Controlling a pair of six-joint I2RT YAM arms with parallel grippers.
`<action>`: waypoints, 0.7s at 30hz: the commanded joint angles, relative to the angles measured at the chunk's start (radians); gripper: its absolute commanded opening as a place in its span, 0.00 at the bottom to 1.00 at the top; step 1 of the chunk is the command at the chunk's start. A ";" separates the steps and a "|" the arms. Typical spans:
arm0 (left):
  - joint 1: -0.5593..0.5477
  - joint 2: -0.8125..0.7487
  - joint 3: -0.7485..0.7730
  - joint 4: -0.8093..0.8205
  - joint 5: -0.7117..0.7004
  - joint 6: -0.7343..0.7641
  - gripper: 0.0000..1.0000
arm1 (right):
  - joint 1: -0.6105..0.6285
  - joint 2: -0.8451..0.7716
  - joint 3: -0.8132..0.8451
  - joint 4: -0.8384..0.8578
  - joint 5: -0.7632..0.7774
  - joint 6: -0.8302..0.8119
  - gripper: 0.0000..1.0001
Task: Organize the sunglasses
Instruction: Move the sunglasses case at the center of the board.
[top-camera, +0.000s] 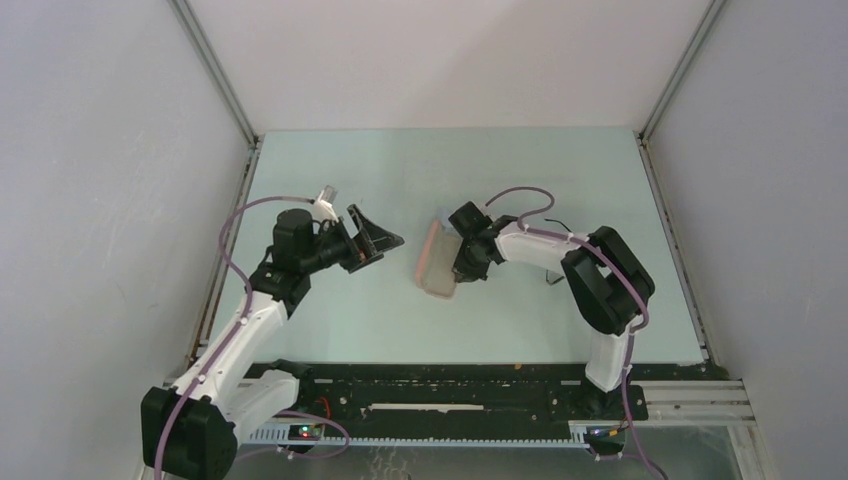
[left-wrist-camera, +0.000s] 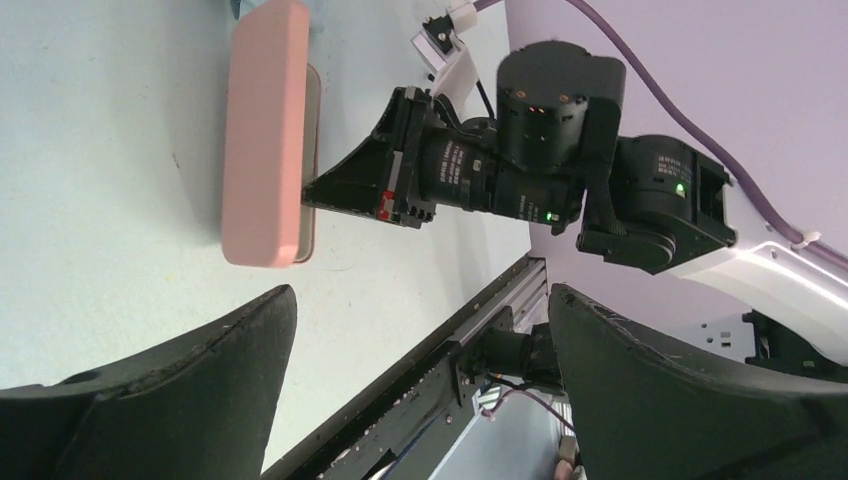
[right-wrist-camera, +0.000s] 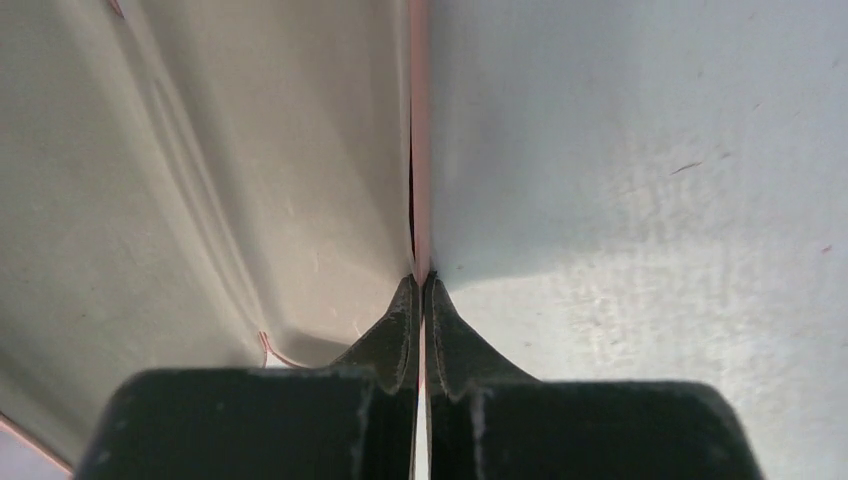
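Note:
The salmon-pink case (top-camera: 436, 258) lies mid-table, its lid wide open in the left wrist view (left-wrist-camera: 265, 130). My right gripper (top-camera: 462, 268) is shut on the case's thin pink rim (right-wrist-camera: 421, 200), with the beige inside of the case to the left of the fingers and the table to their right. My left gripper (top-camera: 375, 240) hangs open and empty to the left of the case, pointing at it (left-wrist-camera: 422, 295). Thin dark lines (top-camera: 556, 224) beside my right forearm look like the sunglasses, mostly hidden by the arm.
A corner of the grey-blue cloth (left-wrist-camera: 240, 8) shows past the far end of the case. White walls enclose the table on three sides. The black rail (top-camera: 450, 385) runs along the near edge.

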 joint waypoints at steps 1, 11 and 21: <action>0.006 -0.050 -0.007 -0.027 -0.028 0.031 1.00 | 0.024 0.092 0.105 -0.131 -0.014 0.241 0.00; 0.021 -0.176 -0.019 -0.167 -0.086 0.075 1.00 | 0.028 0.412 0.622 -0.333 -0.120 0.370 0.00; 0.038 -0.268 -0.022 -0.262 -0.107 0.100 1.00 | 0.016 0.494 0.791 -0.223 -0.188 0.364 0.00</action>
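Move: Between the right hand's shut fingers is the rim of the open sunglasses case, near its right-hand corner; the case's middle lies about 4 cm ahead and 5 cm left of that hand, just above it. The blue cloth is some 15 cm ahead and 2 cm left, the sunglasses roughly 7 cm ahead and 27 cm right, both at board level. From the left hand the case is about 5 cm ahead, 12 cm right and 20 cm below. Sweeping left and forward low over the board, the right hand keeps its pinch on the case's rim and drags the open case along, about 11 cm left and 7 cm forward, easing off at the end; the wrist turns some 15 degrees clockwise and tilts. The empty left hand, still wide open, backs off about 3 cm back and 3 cm left, rising slightly. ##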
